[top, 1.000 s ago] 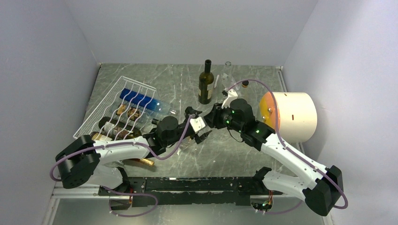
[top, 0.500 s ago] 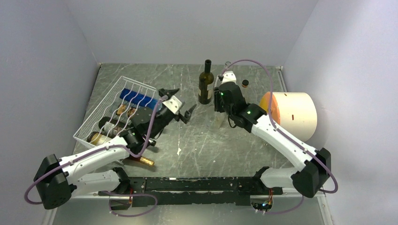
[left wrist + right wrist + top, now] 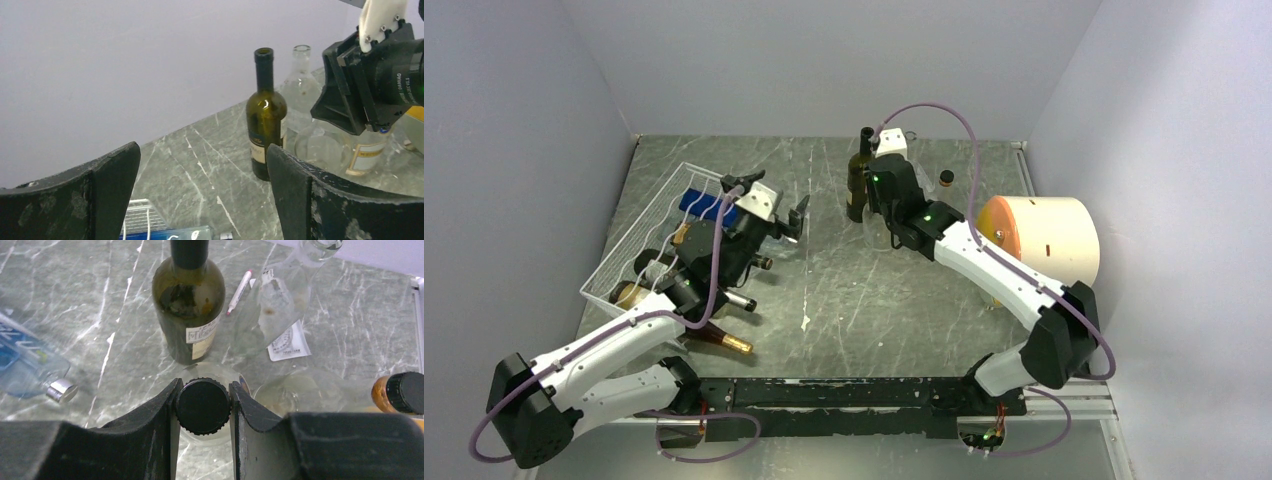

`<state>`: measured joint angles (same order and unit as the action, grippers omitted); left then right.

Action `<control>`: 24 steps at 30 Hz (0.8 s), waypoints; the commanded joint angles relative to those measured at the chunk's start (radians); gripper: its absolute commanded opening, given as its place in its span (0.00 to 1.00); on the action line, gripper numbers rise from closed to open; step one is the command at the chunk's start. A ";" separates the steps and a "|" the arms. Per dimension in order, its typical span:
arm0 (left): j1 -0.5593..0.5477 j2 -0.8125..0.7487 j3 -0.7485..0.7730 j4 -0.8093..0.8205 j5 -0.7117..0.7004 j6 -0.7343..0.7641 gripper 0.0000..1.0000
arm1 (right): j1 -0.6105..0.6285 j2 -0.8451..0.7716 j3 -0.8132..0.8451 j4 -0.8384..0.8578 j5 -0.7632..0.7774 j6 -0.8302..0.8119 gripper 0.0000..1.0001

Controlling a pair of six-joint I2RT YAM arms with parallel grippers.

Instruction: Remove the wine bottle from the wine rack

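Note:
The white wire wine rack [image 3: 639, 235] lies at the left and holds several lying bottles, among them a blue one [image 3: 707, 205] and brown ones [image 3: 637, 293]. My left gripper [image 3: 791, 215] is open and empty above the rack's right edge. In the left wrist view [image 3: 202, 160] it faces the upright bottles, with the rack [image 3: 141, 217] low in view. My right gripper [image 3: 887, 208] is shut on the black cap [image 3: 202, 406] of a clear glass bottle [image 3: 885, 238], upright next to a dark green wine bottle [image 3: 860, 185], which also shows in the right wrist view [image 3: 190, 315].
A cream cylinder with an orange face [image 3: 1049, 245] lies at the right. Another clear bottle [image 3: 280, 295] and a small amber bottle with a black cap [image 3: 400, 392] stand near the right gripper. A dark bottle with a gold neck [image 3: 724, 340] lies on the table before the rack.
My left gripper swung from the table's middle back left toward the rack, open. My right gripper carried the clear bottle toward the back, beside the dark green bottle.

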<state>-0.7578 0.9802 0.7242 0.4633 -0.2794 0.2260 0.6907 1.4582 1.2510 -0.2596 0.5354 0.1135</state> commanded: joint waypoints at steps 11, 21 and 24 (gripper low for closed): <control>0.039 -0.028 0.034 -0.048 -0.057 0.017 0.97 | -0.031 -0.005 -0.006 0.233 0.100 0.000 0.19; 0.043 -0.042 0.023 -0.035 -0.102 0.057 0.98 | -0.033 -0.069 0.033 0.149 0.043 -0.014 0.79; 0.051 -0.048 0.020 -0.031 -0.115 0.063 0.99 | -0.031 -0.114 0.050 0.107 0.008 -0.006 0.86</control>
<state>-0.7231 0.9504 0.7322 0.4137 -0.3534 0.2672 0.6609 1.4151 1.2507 -0.1459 0.5762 0.1062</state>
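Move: The right hand already holds the black-capped clear bottle by its cap; the spot where it is to stand is about 2 cm ahead, 1 cm right and 23 cm down. The dark wine bottle stands 9 cm ahead and 5 cm left, the open clear bottle 9 ahead and 5 right, the labelled bottle 2 ahead and 12 right, middles some 10 cm down. From the left hand the spot lies roughly 12 cm ahead, 20 right, 33 down. The right hand, still gripping the black cap, eases the clear bottle about 2 cm forward and 1 cm down to stand it just robot-side and right of the dark wine bottle, then opens its fingers wide, frees the cap and climbs some 5 cm, tipping the fingers slightly up. Meanwhile the empty, open left hand drifts about 3 cm left towards the wine rack, turning slightly counter-clockwise. ##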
